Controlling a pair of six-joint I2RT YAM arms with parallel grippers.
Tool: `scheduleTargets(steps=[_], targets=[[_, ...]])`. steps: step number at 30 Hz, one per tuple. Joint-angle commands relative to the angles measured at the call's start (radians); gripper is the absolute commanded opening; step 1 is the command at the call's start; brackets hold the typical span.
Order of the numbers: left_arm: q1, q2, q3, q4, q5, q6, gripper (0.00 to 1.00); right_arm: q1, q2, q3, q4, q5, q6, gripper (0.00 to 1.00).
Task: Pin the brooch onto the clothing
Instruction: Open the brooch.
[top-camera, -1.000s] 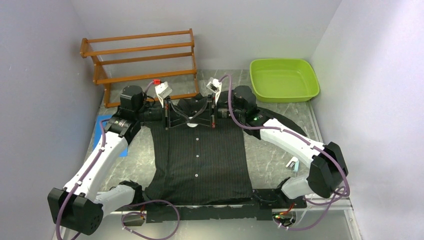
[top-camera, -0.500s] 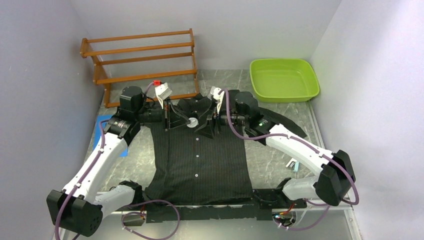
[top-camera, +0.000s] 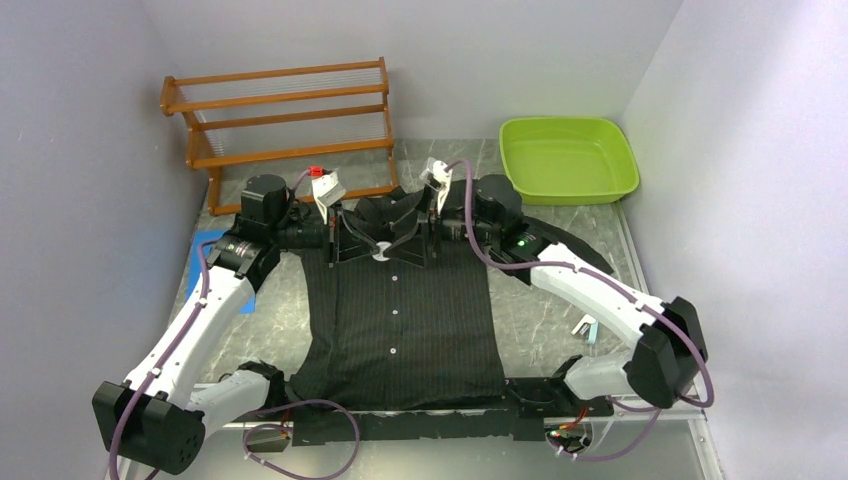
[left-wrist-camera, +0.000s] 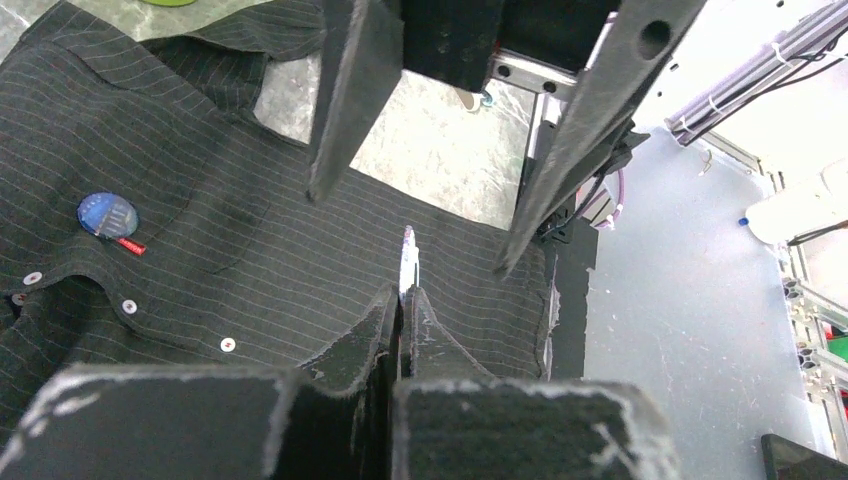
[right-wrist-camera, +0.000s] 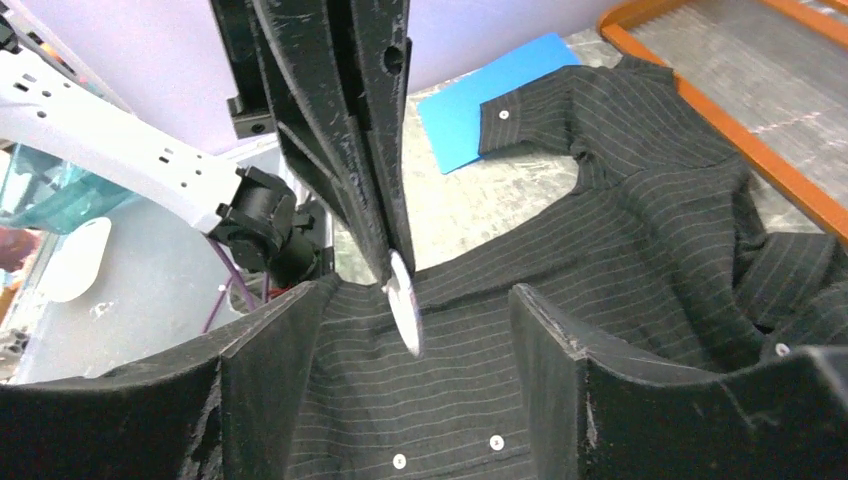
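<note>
The clothing (top-camera: 400, 325), a black pinstriped shirt with white buttons, lies flat on the table between the arms. Above its collar area my left gripper (top-camera: 371, 247) is shut on the brooch (top-camera: 382, 251), a small white disc held on edge. In the left wrist view the brooch (left-wrist-camera: 408, 262) sticks up out of my closed fingertips (left-wrist-camera: 385, 318). My right gripper (top-camera: 408, 246) faces it, open, its two fingers (left-wrist-camera: 345, 110) standing either side of the disc without touching. In the right wrist view the brooch (right-wrist-camera: 404, 312) hangs between the spread jaws over the clothing (right-wrist-camera: 600, 260).
A wooden rack (top-camera: 280, 120) stands at the back left and a green tub (top-camera: 568, 158) at the back right. A blue sheet (top-camera: 207, 243) lies under the left sleeve. A small pale object (top-camera: 585, 327) lies right of the shirt. A blue round badge (left-wrist-camera: 107, 214) sits on the shirt.
My right gripper has opened off the brooch, pulled back a little, then come in again with its jaws spread around it. The left gripper has kept its hold.
</note>
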Motion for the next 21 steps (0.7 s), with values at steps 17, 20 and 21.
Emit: scheduleTargets(steps=[17,20,21], targets=[[-0.002,-0.006,0.036,0.015,0.059,0.026,0.02,-0.001,0.113,0.083,0.046,-0.191,-0.001,0.62],[-0.002,-0.006,0.034,0.022,0.059,0.022,0.03,-0.003,0.131,0.095,0.038,-0.202,0.004,0.43],[-0.002,-0.006,0.033,0.024,0.058,0.023,0.03,-0.002,0.137,0.102,0.03,-0.204,0.002,0.38]])
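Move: The left hand already holds the brooch edge-on at its fingertips, its middle roughly 2 cm to that hand's right and level with it. From the open right hand the brooch lies about 3 cm to the left, 1 cm back and 1 cm below. A blue badge on the clothing lies some 10 cm ahead of the right hand, 3 cm to its right and roughly 27 cm below. While the left hand keeps its pinch and stays almost still, the right hand goes about 2 cm left and 1 cm down towards the brooch, edging forward at first and then drawing back some 1.5 cm, so that its fingertips come up on either side of the brooch. Its wrist turns about 10 degrees counter-clockwise as the fingers narrow from three-quarters open, ease apart a little and narrow again to about half open, with no closing grip on the brooch yet and any touch on its pin not visible. ##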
